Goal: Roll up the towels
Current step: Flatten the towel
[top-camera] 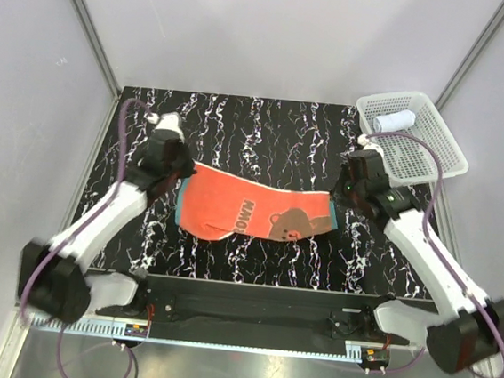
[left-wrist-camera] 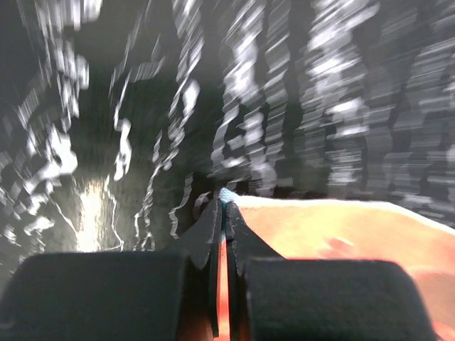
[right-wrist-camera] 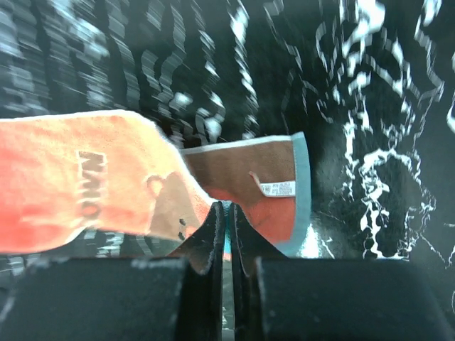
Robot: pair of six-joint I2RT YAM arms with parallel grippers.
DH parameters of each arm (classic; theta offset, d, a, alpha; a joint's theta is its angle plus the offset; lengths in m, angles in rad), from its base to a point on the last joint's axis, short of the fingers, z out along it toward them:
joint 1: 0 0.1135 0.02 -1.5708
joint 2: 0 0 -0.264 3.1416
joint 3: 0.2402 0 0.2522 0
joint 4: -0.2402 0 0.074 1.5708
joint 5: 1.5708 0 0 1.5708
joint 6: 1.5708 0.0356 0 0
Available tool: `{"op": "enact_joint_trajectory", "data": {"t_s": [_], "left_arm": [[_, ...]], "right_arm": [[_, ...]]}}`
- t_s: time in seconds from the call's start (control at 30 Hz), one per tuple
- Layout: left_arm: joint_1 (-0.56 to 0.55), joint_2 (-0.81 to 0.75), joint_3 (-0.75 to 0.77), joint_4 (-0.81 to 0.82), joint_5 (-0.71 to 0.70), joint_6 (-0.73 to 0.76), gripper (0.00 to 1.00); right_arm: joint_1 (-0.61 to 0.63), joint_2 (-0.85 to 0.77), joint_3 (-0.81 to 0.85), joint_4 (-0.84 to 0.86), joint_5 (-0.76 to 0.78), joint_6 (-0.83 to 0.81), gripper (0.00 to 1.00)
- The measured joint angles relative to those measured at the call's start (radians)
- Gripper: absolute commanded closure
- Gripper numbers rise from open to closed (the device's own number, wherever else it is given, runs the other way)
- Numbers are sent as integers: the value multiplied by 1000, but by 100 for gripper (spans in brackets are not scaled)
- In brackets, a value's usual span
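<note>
The orange-red towel [top-camera: 248, 212] with teal edging and a brown bear print hangs stretched between both arms over the black marbled table [top-camera: 267, 128]. My left gripper [top-camera: 184, 175] is shut on its left edge; in the left wrist view the teal hem shows between the left gripper [left-wrist-camera: 225, 207] tips, the orange towel [left-wrist-camera: 334, 234] spreading right. My right gripper [top-camera: 335, 200] is shut on the right corner; the right gripper [right-wrist-camera: 227, 212] pinches the teal edge, with the brown side and a white label of the towel [right-wrist-camera: 249, 174] beyond. The white towel [top-camera: 394, 123] lies rolled in the basket.
A white plastic mesh basket [top-camera: 434, 153] stands at the back right corner of the table. Grey walls with metal frame bars enclose the table on three sides. A black rail with both arm bases runs along the near edge.
</note>
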Motion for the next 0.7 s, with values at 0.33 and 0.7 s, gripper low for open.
{"op": "enact_joint_trajectory", "data": {"t_s": [0.33,0.7], "left_arm": [[-28,-653,1,-132,175,137,100],[-29,-785,218,-384,151,188,100]], "right_arm": [[0,-531,-6,-14,-27,14,100],[-1,-435,194,-145,102,48,100]]}}
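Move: Each hand already grips a far corner of the orange towel. Its middle hangs about 24 cm to the left hand's right, some 7 cm back and 8 cm lower; from the right hand it lies about 24 cm left, 6 cm back and 11 cm lower. The basket stands roughly 29 cm to the right of the right hand and 27 cm ahead, with the rolled white towel in it about 23 cm right and 33 cm ahead. Up and back towards the bases, both hands fling the gripped far edge of the towel fast: the left rises about 24 cm and draws back some 17, the right rises nearly 20 and draws back 11, then swings forward about 5 while sinking slightly. They spread a few centimetres apart, fingers tilting up some 35 degrees, the right easing down again, both staying shut on the corners. ##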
